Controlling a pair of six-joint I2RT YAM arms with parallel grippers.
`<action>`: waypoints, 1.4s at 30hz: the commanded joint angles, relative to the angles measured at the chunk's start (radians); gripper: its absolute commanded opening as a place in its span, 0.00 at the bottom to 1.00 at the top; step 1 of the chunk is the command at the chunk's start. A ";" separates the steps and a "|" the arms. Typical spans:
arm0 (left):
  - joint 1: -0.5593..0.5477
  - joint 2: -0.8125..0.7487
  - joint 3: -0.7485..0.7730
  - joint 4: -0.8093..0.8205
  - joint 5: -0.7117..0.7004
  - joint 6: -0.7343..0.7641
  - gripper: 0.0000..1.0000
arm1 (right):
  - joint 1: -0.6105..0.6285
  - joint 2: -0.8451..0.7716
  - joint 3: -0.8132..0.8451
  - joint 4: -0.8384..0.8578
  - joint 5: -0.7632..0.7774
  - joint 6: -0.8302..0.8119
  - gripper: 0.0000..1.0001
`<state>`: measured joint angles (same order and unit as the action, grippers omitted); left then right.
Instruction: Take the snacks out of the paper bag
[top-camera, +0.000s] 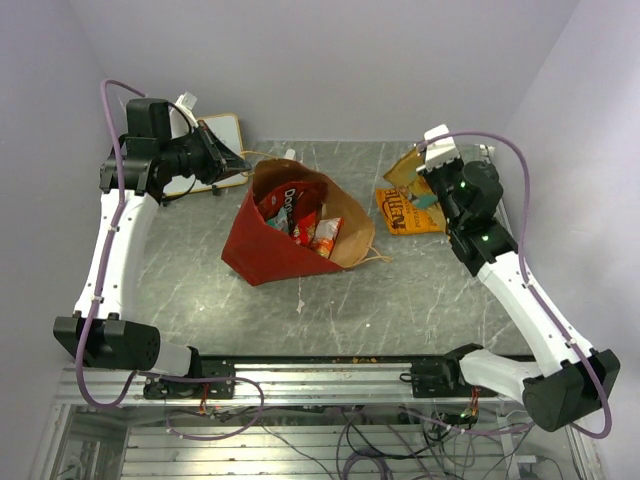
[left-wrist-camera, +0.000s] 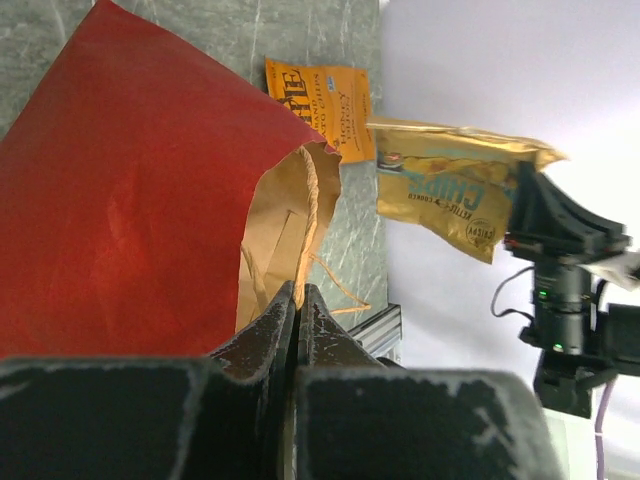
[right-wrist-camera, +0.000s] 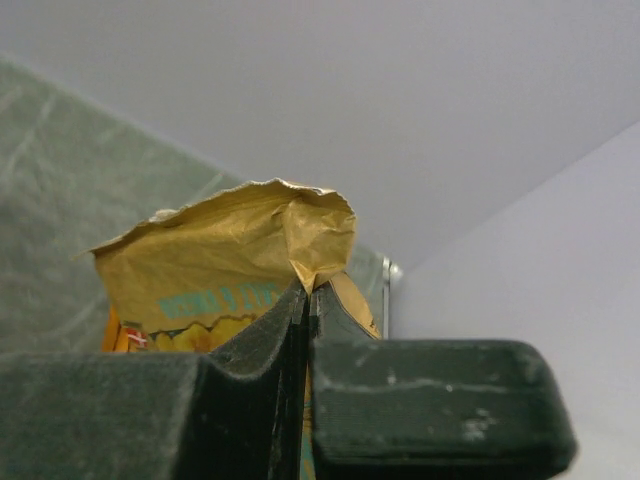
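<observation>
The paper bag (top-camera: 270, 245), red outside and brown inside, lies mid-table with its mouth open toward the right. Several snack packets (top-camera: 300, 215) show inside it. My left gripper (top-camera: 238, 160) is shut on one of the bag's cord handles; in the left wrist view its tips (left-wrist-camera: 298, 292) pinch the cord itself. My right gripper (top-camera: 430, 168) is shut on a golden packet with teal print (top-camera: 405, 165), held above the table at the back right. That packet also shows in the right wrist view (right-wrist-camera: 220, 265), pinched at its crumpled top. An orange packet (top-camera: 405, 212) lies flat below it.
A white whiteboard (top-camera: 222, 135) lies at the back left, behind the left gripper. The bag's other cord handle (top-camera: 375, 255) trails onto the table on its right. A metal rail (top-camera: 330, 365) runs along the near edge. Walls close in at the back and right.
</observation>
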<state>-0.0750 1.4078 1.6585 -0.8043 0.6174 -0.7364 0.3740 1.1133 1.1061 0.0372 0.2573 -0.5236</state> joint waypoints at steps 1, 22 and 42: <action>0.012 -0.014 0.039 -0.023 0.041 0.032 0.07 | -0.055 -0.058 -0.095 0.027 -0.072 -0.059 0.00; 0.014 0.032 0.033 -0.012 0.065 0.038 0.07 | -0.216 0.347 -0.011 -0.273 -0.501 -0.816 0.00; 0.014 0.073 0.024 -0.008 0.042 0.026 0.07 | -0.203 0.802 0.328 -0.290 -0.574 -0.950 0.00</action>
<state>-0.0723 1.4689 1.6615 -0.8135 0.6582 -0.7136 0.1658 1.8587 1.3560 -0.2596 -0.2714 -1.4322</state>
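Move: The right hand still holds the gold chips bag high up. The orange chips bag lies flat on the table about 9 cm ahead of this hand, 6 cm to its right and some 36 cm below. The paper bag's middle stands roughly 27 cm to the left of the hand, about level with it, and the paper bag's free handle sticks out 9 cm left and 5 cm back. From the left hand, the orange chips bag lies some 13 cm ahead and 43 cm right. Keeping its pinch on a top corner of the gold chips bag, the right hand sinks nearly straight at first, then heads forward as it goes on down, about 26 cm lower and 12 cm farther out in all, bringing the bag down over the orange one. On the way the fingers tip down from level by some 40 degrees and swing to the left while the hand rolls left side down; the left hand keeps hold of the paper bag's handle and eases down about 2 cm. ##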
